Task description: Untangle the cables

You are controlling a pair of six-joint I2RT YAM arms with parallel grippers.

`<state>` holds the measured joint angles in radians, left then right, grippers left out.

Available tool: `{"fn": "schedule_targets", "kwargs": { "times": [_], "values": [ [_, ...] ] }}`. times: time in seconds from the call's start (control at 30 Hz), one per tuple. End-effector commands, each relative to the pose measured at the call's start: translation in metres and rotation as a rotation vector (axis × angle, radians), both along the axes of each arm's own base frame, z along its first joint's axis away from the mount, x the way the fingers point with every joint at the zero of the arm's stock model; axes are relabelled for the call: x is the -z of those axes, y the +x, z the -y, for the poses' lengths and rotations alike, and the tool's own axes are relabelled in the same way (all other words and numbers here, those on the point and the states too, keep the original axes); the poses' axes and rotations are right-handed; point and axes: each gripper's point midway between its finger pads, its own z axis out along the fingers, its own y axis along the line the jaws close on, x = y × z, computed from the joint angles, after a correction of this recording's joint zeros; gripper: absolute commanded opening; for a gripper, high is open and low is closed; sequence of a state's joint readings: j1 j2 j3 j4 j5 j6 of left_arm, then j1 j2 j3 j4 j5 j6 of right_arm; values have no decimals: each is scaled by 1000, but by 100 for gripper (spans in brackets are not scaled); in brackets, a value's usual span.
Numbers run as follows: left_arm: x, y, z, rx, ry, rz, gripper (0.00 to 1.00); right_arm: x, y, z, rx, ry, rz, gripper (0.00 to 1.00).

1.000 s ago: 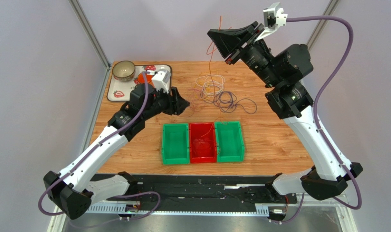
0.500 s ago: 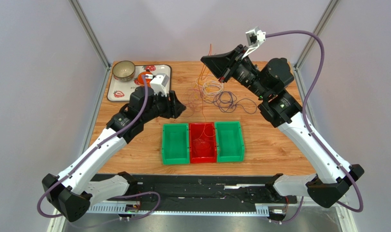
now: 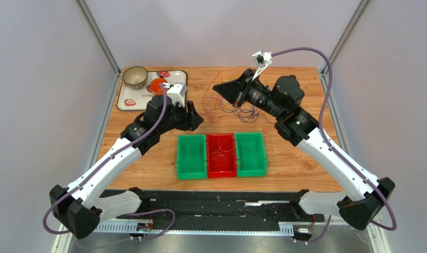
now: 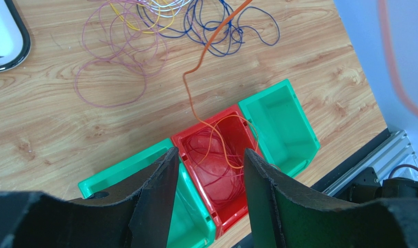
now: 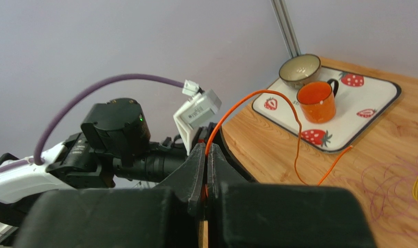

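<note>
A loose tangle of cables [image 3: 235,104], purple, yellow, white and dark blue, lies on the wooden table at the back middle. In the left wrist view the pink-purple loops [image 4: 113,72] and dark blue loops [image 4: 221,31] spread across the wood. My right gripper [image 3: 219,88] hangs above the tangle, shut [image 5: 206,148] on an orange cable [image 5: 257,94]. That orange cable [image 4: 194,98] trails down into the red bin [image 4: 216,120], which holds more thin red-orange wire. My left gripper [image 3: 195,119] stands open [image 4: 208,157] with nothing between its fingers, above the bins.
A red bin [image 3: 209,158] sits between two green bins [image 3: 192,156] [image 3: 250,154] at the table's middle front. A strawberry tray [image 3: 130,100] at the back left carries a bowl [image 3: 135,77] and an orange mug [image 3: 158,85]. The left arm lies close to my right gripper.
My right arm has come down and swung left and nearer with the orange cable still pinched. The left gripper has barely shifted, staying open.
</note>
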<state>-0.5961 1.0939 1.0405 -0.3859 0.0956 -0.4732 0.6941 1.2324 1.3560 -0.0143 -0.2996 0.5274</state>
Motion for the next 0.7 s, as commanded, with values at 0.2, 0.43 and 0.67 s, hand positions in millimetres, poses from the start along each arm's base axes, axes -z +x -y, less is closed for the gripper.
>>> {"fn": "schedule_targets", "kwargs": {
  "times": [0.2,0.43,0.67],
  "values": [
    [-4,-1,6,33,-15,20,57,62,-17,22,47,-89,-120,0],
    [5,-3,25,86,-14,-14,54,119,-38,28,7,-165,-242,0],
    [19,-9,60,182,2,-40,53,118,-68,45,-11,-208,-214,0]
  ]
}}
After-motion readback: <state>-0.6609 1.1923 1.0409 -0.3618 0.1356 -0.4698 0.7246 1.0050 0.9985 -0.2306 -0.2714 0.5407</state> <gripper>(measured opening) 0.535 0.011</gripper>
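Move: The right hand, holding the orange cable high up, has the red bin some 42 cm below, level fore-and-aft and about 2 cm to the right. The green bins flank the red one, 11 cm to its left and right; the pink cable lies about 17 cm ahead of the hand. From the open left hand, the red bin is roughly 7 cm right, 1 cm ahead and 23 cm down. Right hand lowers the still-pinched orange cable 14 cm towards the red bin, drawing back; open left sinks rightward. ##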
